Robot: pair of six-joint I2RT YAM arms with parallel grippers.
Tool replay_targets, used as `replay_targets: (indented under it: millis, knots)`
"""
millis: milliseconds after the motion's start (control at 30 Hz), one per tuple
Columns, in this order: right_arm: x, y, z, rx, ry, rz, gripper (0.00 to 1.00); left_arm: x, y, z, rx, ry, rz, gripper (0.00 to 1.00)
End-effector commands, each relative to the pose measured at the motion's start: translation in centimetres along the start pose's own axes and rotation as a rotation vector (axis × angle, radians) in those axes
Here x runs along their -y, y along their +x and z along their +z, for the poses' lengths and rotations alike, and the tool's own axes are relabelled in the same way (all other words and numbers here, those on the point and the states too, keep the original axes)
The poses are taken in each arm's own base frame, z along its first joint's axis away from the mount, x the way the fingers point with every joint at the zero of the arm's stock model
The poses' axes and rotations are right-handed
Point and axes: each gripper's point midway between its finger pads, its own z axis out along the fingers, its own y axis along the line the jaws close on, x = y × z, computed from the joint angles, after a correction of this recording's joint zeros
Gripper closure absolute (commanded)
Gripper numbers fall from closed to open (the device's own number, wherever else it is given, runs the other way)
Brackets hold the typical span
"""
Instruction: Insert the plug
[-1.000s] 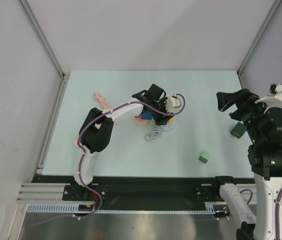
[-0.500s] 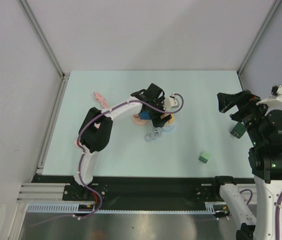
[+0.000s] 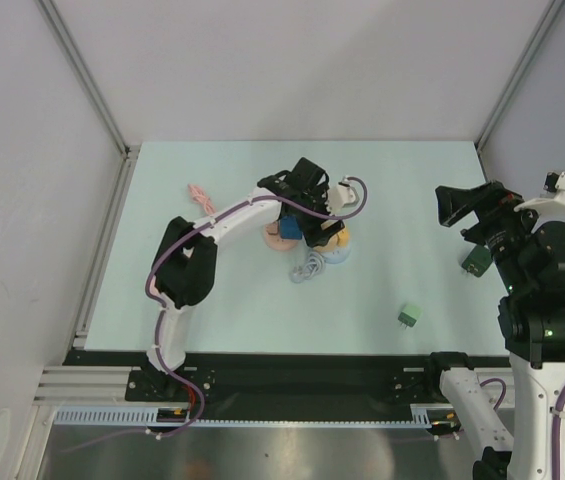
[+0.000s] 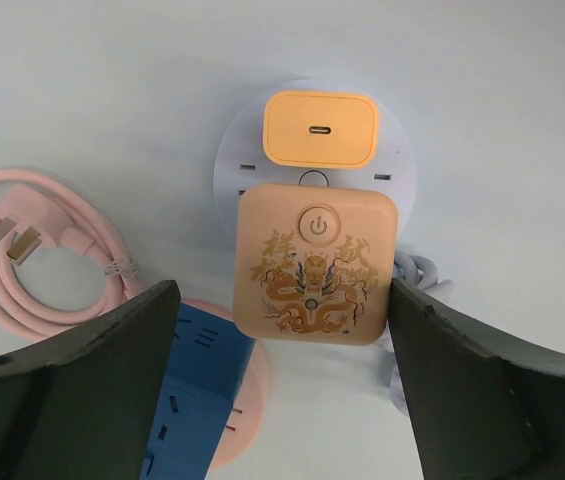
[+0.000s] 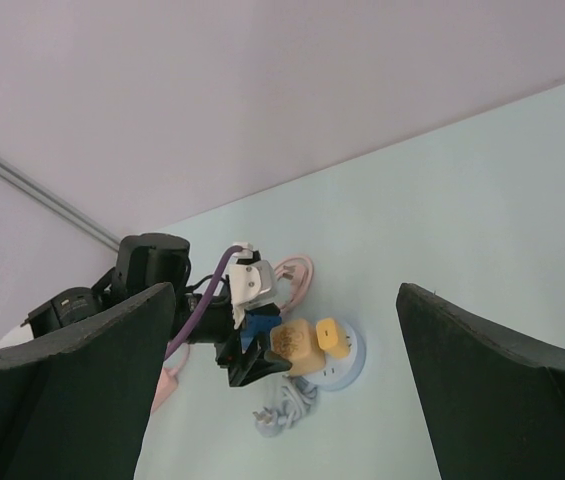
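A tan plug (image 4: 315,262) with a dragon print and a power button stands in the round white socket base (image 4: 402,175), right beside a small orange charger (image 4: 320,129). My left gripper (image 4: 283,290) hovers over the tan plug, open, with one finger on each side and clear of it. From above, the left gripper (image 3: 314,228) is at the table's middle, over the socket base (image 3: 342,252). My right gripper (image 3: 452,205) hangs open and empty above the table's right side. Through the right gripper (image 5: 284,290) I see the tan plug (image 5: 295,345) far off.
A blue cube socket on a pink round base (image 4: 187,390) sits just left of the plug. A coiled pink cable (image 4: 52,250) lies further left, a grey-white cable (image 3: 310,268) in front of the socket. Two green plugs (image 3: 409,316) (image 3: 476,261) lie at the right.
My left gripper's jaws have spread apart, off the tan plug, which stays standing in the round socket base. The left wrist has shifted slightly towards the back. The right arm has barely moved.
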Motion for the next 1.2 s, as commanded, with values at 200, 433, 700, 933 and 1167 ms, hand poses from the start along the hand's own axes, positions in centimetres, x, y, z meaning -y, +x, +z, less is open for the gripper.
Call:
replay_targets:
  millis: [200,433,700,933,1167]
  knots:
    - [-1.3,-1.1,-0.9,0.038,-0.051,0.003,0.0,-1.3,-5.7,-5.7,0.09,-0.158,0.024,0.12]
    - [-1.1,-0.9,-0.9,0.041,-0.046,0.005,0.0,-0.2,-5.8,-6.0,0.092,-0.13,0.028,0.11]
    - [-1.2,-0.8,-0.6,0.036,-0.056,0.018,0.0,0.7,-7.6,-5.8,0.147,-0.073,-0.007,0.92]
    - [-1.1,-0.6,-0.3,0.035,-0.055,0.017,0.0,1.1,-1.8,-0.9,-0.014,-0.052,-0.08,1.0]
    - [-1.1,-0.5,0.2,0.024,-0.052,0.023,0.0,2.4,2.2,2.2,-0.077,-0.02,-0.126,0.99]
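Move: The peach dragon-print plug stands on the round white hub between the left hand's open fingers, its middle about 3 cm below the hand point, 2 cm right and 1 cm back. From this hand the orange plug is some 6 cm right and level with it, the blue block 2 cm ahead and 6 cm left, the grey cable coil about 6 cm back and 2 cm left. The peach plug lies roughly 13 cm ahead, 25 cm left and 35 cm below the right hand. The left hand draws its wide-open fingers straight up off the peach plug, about 6 cm with a slight drift to the right, and shuts them fully near the top of the rise. It then drops quickly some 5 cm, wrist still slanting down to the right, to bring the closed fingertips onto the left part of the plug's top and press it towards the hub. ##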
